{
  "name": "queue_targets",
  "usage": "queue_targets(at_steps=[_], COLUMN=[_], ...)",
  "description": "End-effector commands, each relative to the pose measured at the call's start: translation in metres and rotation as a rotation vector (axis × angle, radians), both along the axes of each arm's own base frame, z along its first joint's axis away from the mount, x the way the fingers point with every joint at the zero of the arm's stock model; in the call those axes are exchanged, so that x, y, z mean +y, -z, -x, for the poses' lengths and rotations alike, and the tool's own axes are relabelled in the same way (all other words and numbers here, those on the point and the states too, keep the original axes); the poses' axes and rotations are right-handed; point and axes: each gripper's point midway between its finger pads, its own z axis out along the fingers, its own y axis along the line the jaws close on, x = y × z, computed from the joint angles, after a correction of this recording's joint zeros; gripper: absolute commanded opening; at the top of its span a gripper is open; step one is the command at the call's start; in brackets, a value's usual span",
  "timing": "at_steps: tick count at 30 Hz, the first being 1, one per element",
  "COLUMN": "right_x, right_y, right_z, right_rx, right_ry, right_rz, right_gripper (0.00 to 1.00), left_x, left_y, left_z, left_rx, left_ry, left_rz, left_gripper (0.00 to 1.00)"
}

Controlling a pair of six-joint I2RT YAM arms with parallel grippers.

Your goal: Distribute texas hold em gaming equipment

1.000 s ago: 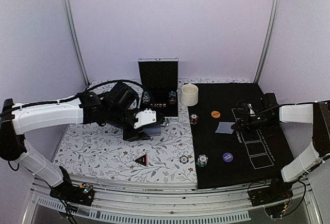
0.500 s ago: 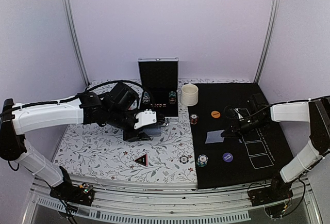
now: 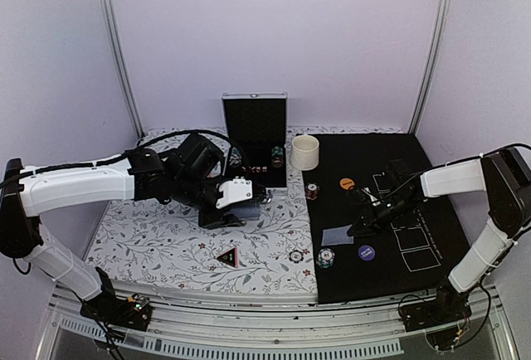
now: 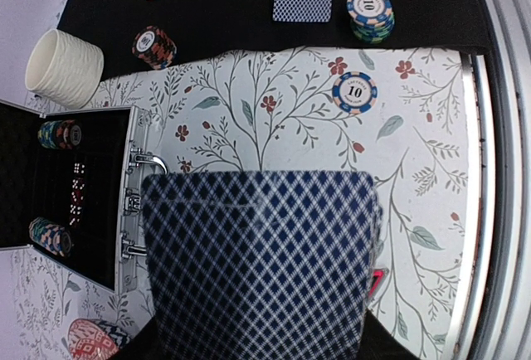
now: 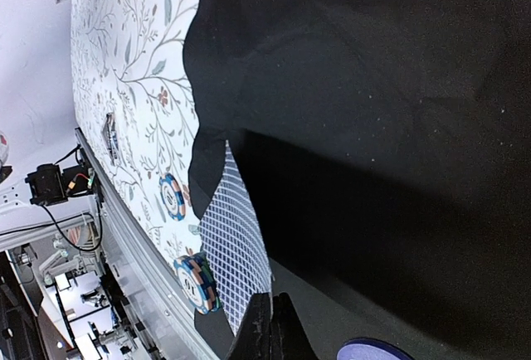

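My left gripper (image 3: 236, 201) hovers over the floral cloth, shut on a deck of blue-backed playing cards (image 4: 259, 260) that hides its fingers in the left wrist view. My right gripper (image 5: 274, 323) is shut on the corner of a single card (image 5: 236, 240), held low over the black mat's left front part (image 3: 338, 235). Just in front of that card stands a striped chip stack (image 3: 325, 257), with a single chip (image 3: 296, 255) to its left. Another chip stack (image 3: 311, 191), an orange disc (image 3: 347, 183) and a dark blue disc (image 3: 366, 252) lie on the mat. The triangle marker (image 3: 226, 255) rests on the cloth.
An open black case (image 3: 255, 140) with chips and dice stands at the back centre. The cream cup (image 3: 304, 151) sits beside it at the black mat's (image 3: 415, 161) back corner. White card outlines (image 3: 411, 240) run along the mat's right side. A metal rail (image 3: 249, 339) borders the near edge.
My right gripper has carried the single card leftward and nearer, from the mat's middle to its left front part beside the chip stack. The left arm and its deck have not moved.
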Motion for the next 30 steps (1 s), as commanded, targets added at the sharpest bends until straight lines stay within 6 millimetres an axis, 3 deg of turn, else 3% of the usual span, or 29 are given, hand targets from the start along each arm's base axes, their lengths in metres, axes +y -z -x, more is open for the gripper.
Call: queue_targets(at_steps=[1,8,15,20,30], right_x=[-0.007,-0.019,-0.024,-0.025,-0.033], right_y=[0.01,0.02,0.031,0.028,0.0], right_z=[-0.006,-0.017,-0.011,-0.006,-0.02], right_rx=[-0.011,-0.029,-0.016,-0.015,-0.086], right_ry=[0.004,0.035,0.0,-0.012,0.016], right_rz=[0.085,0.191,0.249,0.253,0.318], right_gripper=[0.02,0.02,0.03,0.04,0.44], left_x=[-0.004,-0.005,-0.004,-0.004,-0.005], left_y=[0.002,0.002,0.003,0.003,0.003], left_z=[0.008,0.009,0.01,0.01,0.011], left_rx=[0.004,0.002,0.003,0.004,0.004], left_ry=[0.029,0.033,0.034,0.036,0.039], left_rz=[0.003,0.002,-0.001,-0.001,-0.003], left_gripper=[0.52,0.52,0.52,0.52,0.52])
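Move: The right hand holds the card by its right end; the card spot on the black mat lies about 3 cm left of this hand, level with it and 4 cm below. The blue chip stack stands some 7 cm left and 7 cm nearer the base, the purple disc roughly 5 cm nearer and 4 cm right. From the idle left hand, which holds the deck, the card spot is about 26 cm right, 1 cm ahead and 15 cm below. Right hand sinks 3 cm, easing right and steepening some 15 degrees, then opens, releasing the card near the mat. ##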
